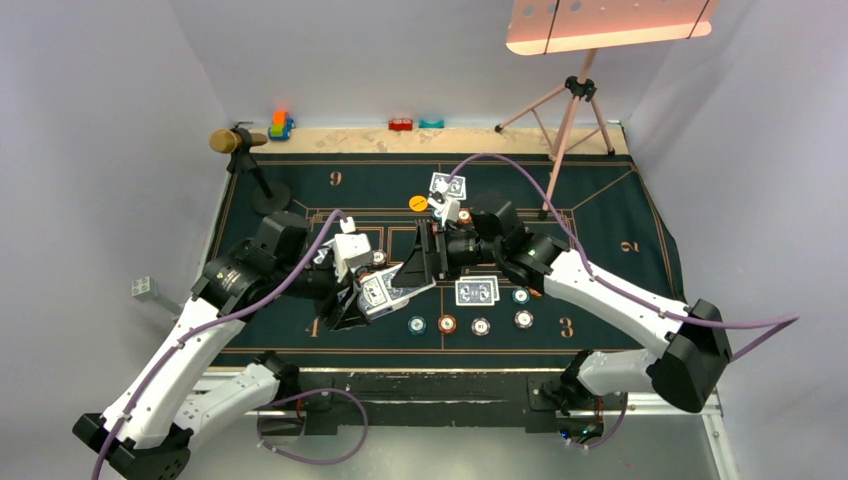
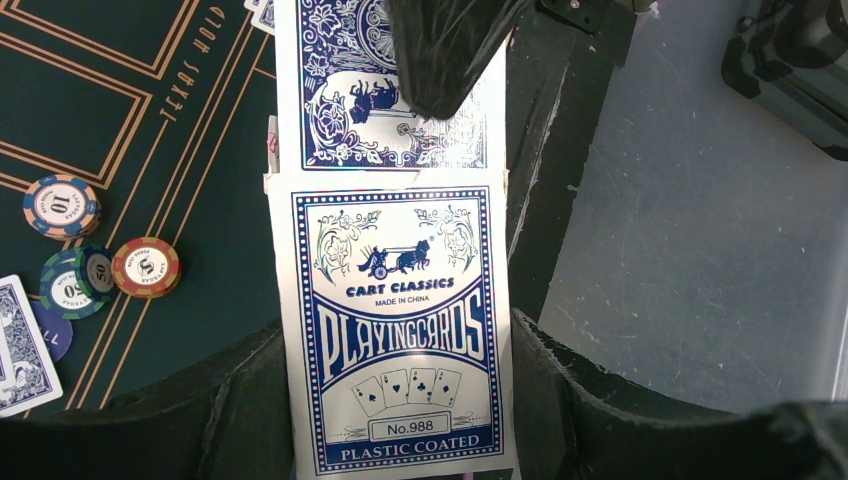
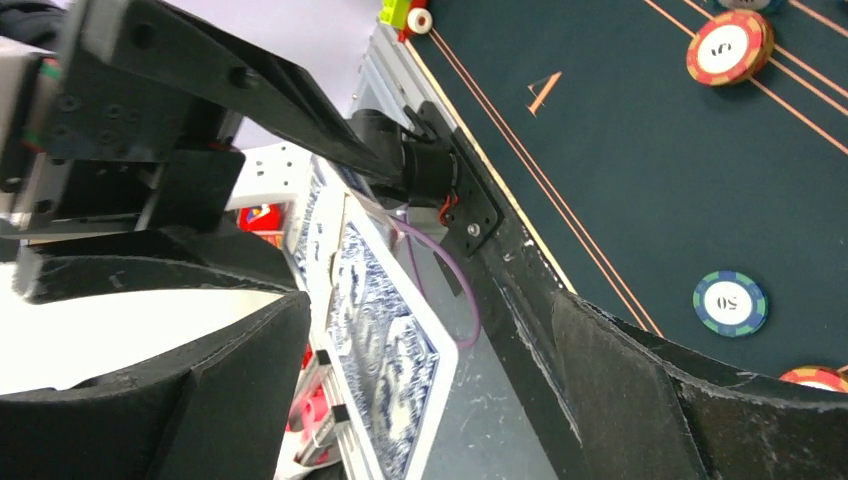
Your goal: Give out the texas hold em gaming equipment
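My left gripper (image 1: 362,297) is shut on a blue-and-white playing card box (image 2: 400,330), held above the mat's near edge. A blue-backed card (image 2: 390,95) sticks out of the box's far end. My right gripper (image 3: 425,320) stands open, with its fingers either side of that card (image 3: 385,350) and apart from it. One of its dark fingers (image 2: 450,45) covers the card's top. Two cards (image 1: 477,290) lie face down on the mat, and more cards (image 1: 447,185) lie beside a yellow disc (image 1: 418,202). Chips (image 1: 447,323) sit in a row along the near side.
The dark green mat (image 1: 600,215) covers the table. A microphone stand (image 1: 262,190) is at the back left and a pink tripod (image 1: 575,110) at the back right. Small toys (image 1: 281,125) line the far edge. Chips (image 2: 146,267) lie left of the box.
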Controlling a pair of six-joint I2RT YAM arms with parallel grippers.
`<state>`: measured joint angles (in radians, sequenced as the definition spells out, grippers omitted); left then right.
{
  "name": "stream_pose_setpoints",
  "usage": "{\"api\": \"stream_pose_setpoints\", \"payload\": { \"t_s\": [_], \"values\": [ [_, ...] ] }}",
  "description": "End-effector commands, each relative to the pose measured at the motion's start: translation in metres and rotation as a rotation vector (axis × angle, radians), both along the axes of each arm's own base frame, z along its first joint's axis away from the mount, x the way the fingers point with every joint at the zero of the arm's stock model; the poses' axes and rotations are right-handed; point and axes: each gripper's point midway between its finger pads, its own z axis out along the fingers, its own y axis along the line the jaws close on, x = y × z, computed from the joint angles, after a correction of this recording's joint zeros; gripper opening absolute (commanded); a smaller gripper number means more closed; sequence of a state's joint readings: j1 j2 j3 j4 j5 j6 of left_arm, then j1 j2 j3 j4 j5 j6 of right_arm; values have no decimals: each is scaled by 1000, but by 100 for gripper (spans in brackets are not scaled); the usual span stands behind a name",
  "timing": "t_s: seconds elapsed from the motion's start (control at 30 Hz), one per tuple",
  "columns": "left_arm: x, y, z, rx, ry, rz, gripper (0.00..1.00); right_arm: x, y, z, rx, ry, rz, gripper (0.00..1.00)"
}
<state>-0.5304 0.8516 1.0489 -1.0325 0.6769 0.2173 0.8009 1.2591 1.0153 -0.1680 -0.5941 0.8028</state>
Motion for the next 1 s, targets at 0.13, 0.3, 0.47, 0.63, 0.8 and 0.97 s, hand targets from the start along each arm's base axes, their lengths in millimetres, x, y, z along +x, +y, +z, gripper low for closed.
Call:
{"api": "stream_pose_setpoints", "payload": {
  "t_s": [0.13, 0.3, 0.47, 0.63, 0.8, 0.97],
  "values": [
    [2, -5, 13, -53, -24, -4, 18, -1, 3, 9, 8, -33, 2, 95],
    [1, -6, 13, -56, -24, -6, 18, -4, 1, 5, 1, -9, 2, 73],
    [1, -5, 14, -55, -24, -6, 18, -3, -1, 5, -20, -5, -9, 57],
    [0, -5, 13, -57, -21, -6, 18, 0, -6, 17, -11, -36, -39, 56],
    [0, -6, 15, -62, -23, -6, 18, 4, -14, 21, -31, -63, -68, 54],
    [0, -6, 15, -64, -24, -4, 18, 7, -20, 24, -40, -76, -89, 45]
  ]
}}
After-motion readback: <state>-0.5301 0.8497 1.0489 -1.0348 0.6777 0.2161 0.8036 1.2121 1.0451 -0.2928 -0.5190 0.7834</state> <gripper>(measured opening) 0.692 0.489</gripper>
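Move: The top card sticks out of the card box with its middle almost at the right hand's point, about 1 cm farther out and 1 cm lower, already between the open fingers. On the table some 20 cm below that hand, the blue 20 chip lies about 2 cm back and 2 cm right, the orange chip 2 cm back and 9 cm right, and the dealt cards 5 cm ahead and 16 cm right. From the left hand, the top card lies about 8 cm right, 3 cm ahead and level. Down by about 1 cm, the right hand settles its open fingers around the top card, then closes them to roughly half their gap and pinches it. It then draws back to its own right by some 2 cm, rising about 1 cm, sliding the card away from the mouth of the box. The left hand stays in place and keeps its grip on the box. ##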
